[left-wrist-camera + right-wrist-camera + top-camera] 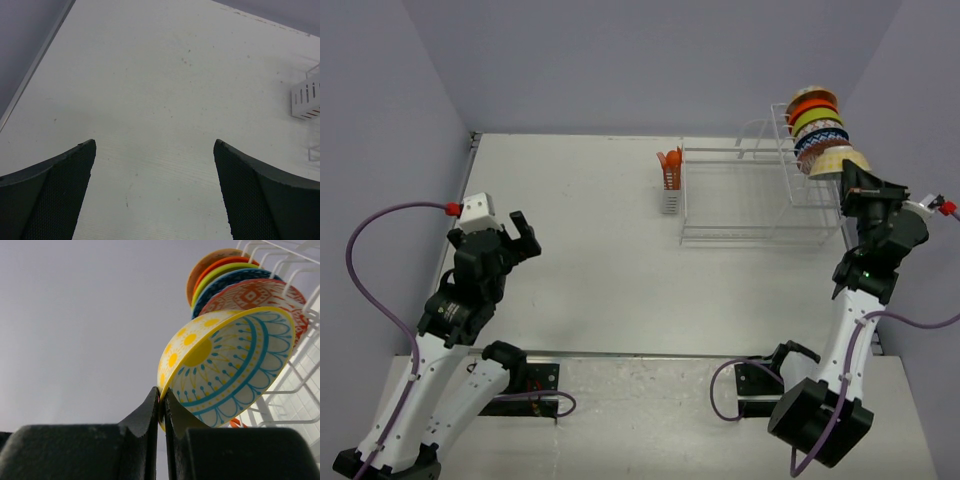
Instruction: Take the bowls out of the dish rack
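Observation:
Several bowls (818,128) stand on edge in the raised slotted end of the white wire dish rack (750,236), at the back right. The nearest one, a cream bowl with a yellow sun inside (235,365), has its rim pinched between the fingers of my right gripper (161,396), which is shut on it (847,172). Behind it stand an orange-patterned bowl (257,295), a blue one, a lime-green one and orange ones. My left gripper (517,236) hangs open over bare table at the left, its fingers (60,190) wide apart with nothing between them.
An orange-and-white utensil caddy (669,180) hangs on the rack's left end; its white slotted side (306,99) shows in the left wrist view. Grey walls close in the table at the back and on both sides.

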Controlling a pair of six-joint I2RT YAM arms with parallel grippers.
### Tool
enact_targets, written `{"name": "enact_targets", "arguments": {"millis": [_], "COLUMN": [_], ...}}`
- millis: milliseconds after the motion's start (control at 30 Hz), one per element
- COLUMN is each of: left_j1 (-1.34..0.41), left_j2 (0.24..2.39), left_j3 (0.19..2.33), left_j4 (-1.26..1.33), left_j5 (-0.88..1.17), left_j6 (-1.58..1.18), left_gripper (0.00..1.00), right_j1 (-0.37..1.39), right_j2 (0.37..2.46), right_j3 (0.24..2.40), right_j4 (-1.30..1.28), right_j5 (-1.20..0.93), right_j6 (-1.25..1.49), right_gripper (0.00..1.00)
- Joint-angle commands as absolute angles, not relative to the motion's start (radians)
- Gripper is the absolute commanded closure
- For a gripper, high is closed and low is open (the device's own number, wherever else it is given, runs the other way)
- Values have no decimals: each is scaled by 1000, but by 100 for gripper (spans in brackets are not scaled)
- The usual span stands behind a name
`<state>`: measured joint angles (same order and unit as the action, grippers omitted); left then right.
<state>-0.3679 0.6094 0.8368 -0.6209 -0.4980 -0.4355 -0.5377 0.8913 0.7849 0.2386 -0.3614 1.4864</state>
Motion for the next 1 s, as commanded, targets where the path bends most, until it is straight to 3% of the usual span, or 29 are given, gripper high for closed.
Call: {"name": "enact_targets", "arguments": {"millis": [0, 267, 433, 733, 967], "left_j1": [-373, -371, -361, -301, -275], "left_j2": [615, 618, 598, 586, 607], "left_j3": [851, 857, 867, 876, 882], "left_j4": [-594, -601, -615, -638, -649], "left_j5": [-492, -508, -564, -624, -663], "left_j6": [-443, -448, -462, -492, -518], "left_gripper": [0, 0, 0, 0, 0], "right_j1": [-543, -529, -407, 169, 587], "right_j2": [831, 779, 772, 965, 1403], "right_j3": [804, 862, 1023, 1394, 1739], "right_j4": [382, 382, 149, -279, -654], "right_j5": [-385, -517, -577, -399, -67], "right_j6": [1516, 1499, 1257, 751, 377], "right_gripper": [100, 100, 100, 100, 100]}}
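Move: The yellow bowl is already in the right hand, pinched by its rim. The clear table it is carried towards, left of the dish rack, centres about 45 cm left, 5 cm ahead and 38 cm below; the cutlery holder stands some 29 cm left and 18 cm ahead. The red-patterned bowl is racked about 9 cm ahead and 4 cm left. From the left hand, that clear table lies about 19 cm right, 14 cm ahead. The yellow bowl, still pinched by its rim in the right fingers, is first drawn up and slightly back from the racked bowls, then swept fast to the left towards the open table, nearly 30 cm in all, rising some 13 cm before it begins to dip and come forward. On the way the right hand turns about 45 degrees counter-clockwise and rolls its left side down. The open, empty left hand shifts about 4 cm left. ##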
